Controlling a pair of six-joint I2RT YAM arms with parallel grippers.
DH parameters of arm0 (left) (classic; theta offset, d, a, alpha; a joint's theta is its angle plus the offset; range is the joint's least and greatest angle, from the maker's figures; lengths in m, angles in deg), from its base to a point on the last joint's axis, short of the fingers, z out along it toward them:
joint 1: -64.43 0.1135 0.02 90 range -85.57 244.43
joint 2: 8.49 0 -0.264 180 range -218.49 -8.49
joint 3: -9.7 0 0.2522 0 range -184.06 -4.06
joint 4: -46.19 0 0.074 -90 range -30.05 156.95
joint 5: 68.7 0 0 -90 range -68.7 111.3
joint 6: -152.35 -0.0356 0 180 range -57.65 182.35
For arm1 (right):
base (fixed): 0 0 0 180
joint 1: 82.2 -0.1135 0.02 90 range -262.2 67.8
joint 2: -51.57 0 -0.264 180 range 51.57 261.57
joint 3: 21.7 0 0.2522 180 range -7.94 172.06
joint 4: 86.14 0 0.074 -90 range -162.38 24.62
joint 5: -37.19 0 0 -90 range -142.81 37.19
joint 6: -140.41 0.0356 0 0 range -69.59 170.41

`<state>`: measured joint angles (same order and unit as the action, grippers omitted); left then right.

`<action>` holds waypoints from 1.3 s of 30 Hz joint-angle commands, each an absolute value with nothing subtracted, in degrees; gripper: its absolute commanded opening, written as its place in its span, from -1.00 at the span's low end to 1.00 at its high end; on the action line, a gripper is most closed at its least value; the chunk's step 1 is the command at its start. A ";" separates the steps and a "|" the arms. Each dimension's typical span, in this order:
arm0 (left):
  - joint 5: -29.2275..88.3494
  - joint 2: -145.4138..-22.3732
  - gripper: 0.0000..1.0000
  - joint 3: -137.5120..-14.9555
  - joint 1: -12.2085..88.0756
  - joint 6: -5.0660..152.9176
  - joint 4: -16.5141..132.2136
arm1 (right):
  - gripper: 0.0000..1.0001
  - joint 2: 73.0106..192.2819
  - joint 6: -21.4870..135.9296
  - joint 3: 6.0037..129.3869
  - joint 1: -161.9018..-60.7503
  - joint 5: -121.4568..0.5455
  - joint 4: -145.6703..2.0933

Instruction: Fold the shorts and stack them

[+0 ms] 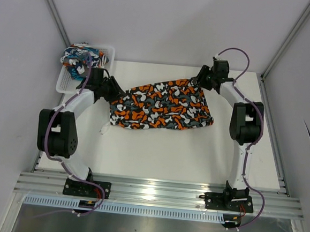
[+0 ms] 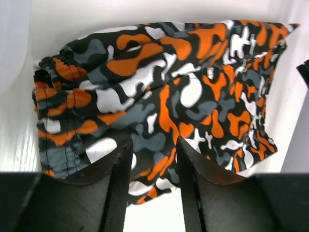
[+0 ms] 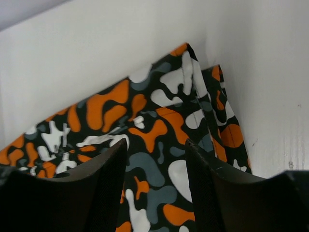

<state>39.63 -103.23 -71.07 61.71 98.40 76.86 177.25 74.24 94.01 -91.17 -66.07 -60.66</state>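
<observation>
The orange, black, grey and white camouflage shorts [image 1: 161, 107] lie spread flat across the middle of the white table [image 1: 157, 154]. My left gripper [image 1: 115, 93] is low over their left end, and in its wrist view the jaws [image 2: 154, 140] stand apart with the bunched waistband edge [image 2: 53, 96] and cloth [image 2: 159, 96] showing between them. My right gripper [image 1: 197, 83] is at the far right corner of the shorts. Its jaws [image 3: 155, 143] also stand apart, over the fabric [image 3: 159, 140] near that corner. The blue-teal cartoon shorts [image 1: 80, 55] lie crumpled in the basket.
A white mesh basket [image 1: 107, 50] stands at the far left corner of the table, just behind the left arm. White enclosure walls and metal frame posts [image 1: 56, 11] close in both sides and the back. The arm bases sit on a rail [image 1: 154, 191] at the near edge.
</observation>
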 commanded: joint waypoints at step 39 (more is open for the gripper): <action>39.93 -121.17 -0.56 -82.82 64.08 96.27 71.91 | -1.00 183.85 74.84 98.07 -88.01 -59.32 -54.98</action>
<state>38.58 -121.78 -81.34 63.85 97.98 73.65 189.10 74.09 101.55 -90.06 -61.66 -54.06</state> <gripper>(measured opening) 0.220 0.002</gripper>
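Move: Below the left hand, about 6 cm ahead and 2 cm to its left, some 8 cm down, lies the left part of the shorts' upper fold. From that hand the waistband corner is 7 cm left and 4 ahead, the basket about 19 left and 15 ahead. The right hand's spot, the shorts' upper right edge, is 2 cm ahead, 1 right and 9 below; from that hand the upper right corner is 6 ahead, 2 left, the lower right corner some 14 back, 6 right. Sinking together onto the shorts' two upper ends, the left hand drops about 7 cm while reaching 6 forward, its fingers narrowing from half open and stopping short of shut at the upper fold. The right goes down some 9 cm, mostly early, tipping about 10 degrees further down, then shuts its fingers on the upper right edge, pinching cloth, and starts to draw right and slightly back. ##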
